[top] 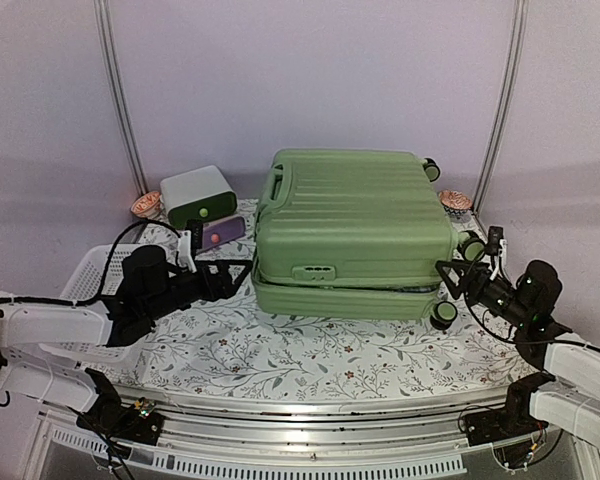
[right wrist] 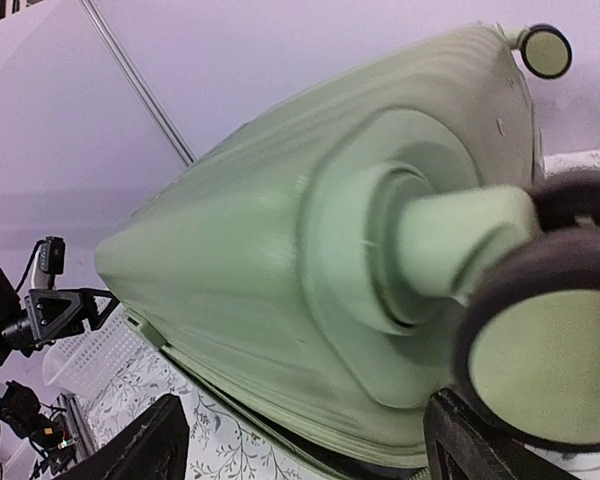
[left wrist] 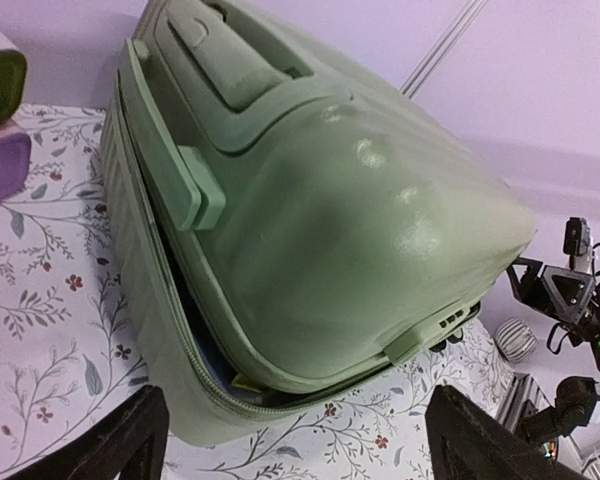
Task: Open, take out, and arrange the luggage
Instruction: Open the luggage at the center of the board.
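Note:
The luggage (top: 350, 225) is a large light-green ribbed suitcase lying flat on the floral cloth, handle toward the left and black wheels (top: 443, 314) on the right. Its upper shell sits slightly ajar over the lower one, and in the left wrist view the gap along the luggage (left wrist: 310, 230) shows dark lining and the zip. My left gripper (top: 242, 276) hovers open at the front left corner, fingers apart and empty (left wrist: 300, 445). My right gripper (top: 448, 280) stands open at the front right corner, close to a wheel (right wrist: 540, 350), nothing between its fingers (right wrist: 310, 445).
A white-and-green box (top: 198, 195) and a purple item (top: 223, 232) lie behind the left arm. A white perforated basket (top: 88, 290) sits at the left table edge. Small round pinkish objects (top: 146, 204) (top: 455, 199) lie at the back. The floral cloth (top: 310, 350) covers the table.

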Available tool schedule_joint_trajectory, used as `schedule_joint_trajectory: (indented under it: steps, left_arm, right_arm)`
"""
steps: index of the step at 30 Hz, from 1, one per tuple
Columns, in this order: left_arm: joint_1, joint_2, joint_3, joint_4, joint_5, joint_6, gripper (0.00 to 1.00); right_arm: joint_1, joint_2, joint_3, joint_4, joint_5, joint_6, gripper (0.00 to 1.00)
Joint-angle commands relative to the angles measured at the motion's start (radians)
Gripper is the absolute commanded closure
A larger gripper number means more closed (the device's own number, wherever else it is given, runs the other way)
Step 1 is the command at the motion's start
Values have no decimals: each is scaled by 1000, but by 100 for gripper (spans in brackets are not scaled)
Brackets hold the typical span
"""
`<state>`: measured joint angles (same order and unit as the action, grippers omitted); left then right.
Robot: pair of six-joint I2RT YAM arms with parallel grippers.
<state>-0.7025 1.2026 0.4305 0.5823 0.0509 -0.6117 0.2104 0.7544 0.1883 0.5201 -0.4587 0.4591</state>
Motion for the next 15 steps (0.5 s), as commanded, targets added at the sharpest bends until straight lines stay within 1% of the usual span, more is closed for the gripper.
schedule_joint_trajectory:
  steps: [1, 9, 13, 15]
  left_arm:
    - [-12, -68, 24, -53, -47, 73, 9]
    - [-16, -109, 17, -65, -35, 156, 8]
    - [-23, -112, 34, -67, -26, 222, 8]
    - [-25, -110, 48, -85, -23, 243, 8]
  right_arm:
    - [-3, 14, 139, 185, 16, -67, 17]
    - [-3, 109, 279, 186, 21, -39, 19]
    - [-3, 149, 348, 182, 9, -33, 20]
    - [-3, 165, 392, 118, 30, -32, 21]
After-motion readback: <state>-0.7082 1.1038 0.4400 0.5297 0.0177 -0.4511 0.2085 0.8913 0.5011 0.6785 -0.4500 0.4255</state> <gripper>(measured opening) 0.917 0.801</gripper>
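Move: The right hand is at the luggage lid's near right corner, which lies about 2 cm to its left, 1 cm ahead and level. The lid's near wheel is some 4 cm ahead and 4 cm to its right, the base wheel roughly 12 cm below and 3 cm ahead, and the front latch about 24 cm to its left and 1 cm nearer. From the left hand the lid's near left corner is some 3 cm to the right and 2 cm ahead, level with it. The right hand comes free of the slightly raised near right corner of the lid and rises quickly, about 14 cm with a little forward reach of some 3 cm, its open fingers tipping up by around 20 degrees until it is clear above the luggage. The left hand stays beside the near left corner, fingers still wide open, rising only 2 to 3 cm early on and then holding its height while it tilts up slightly; whether it touches the lid can't be seen. ##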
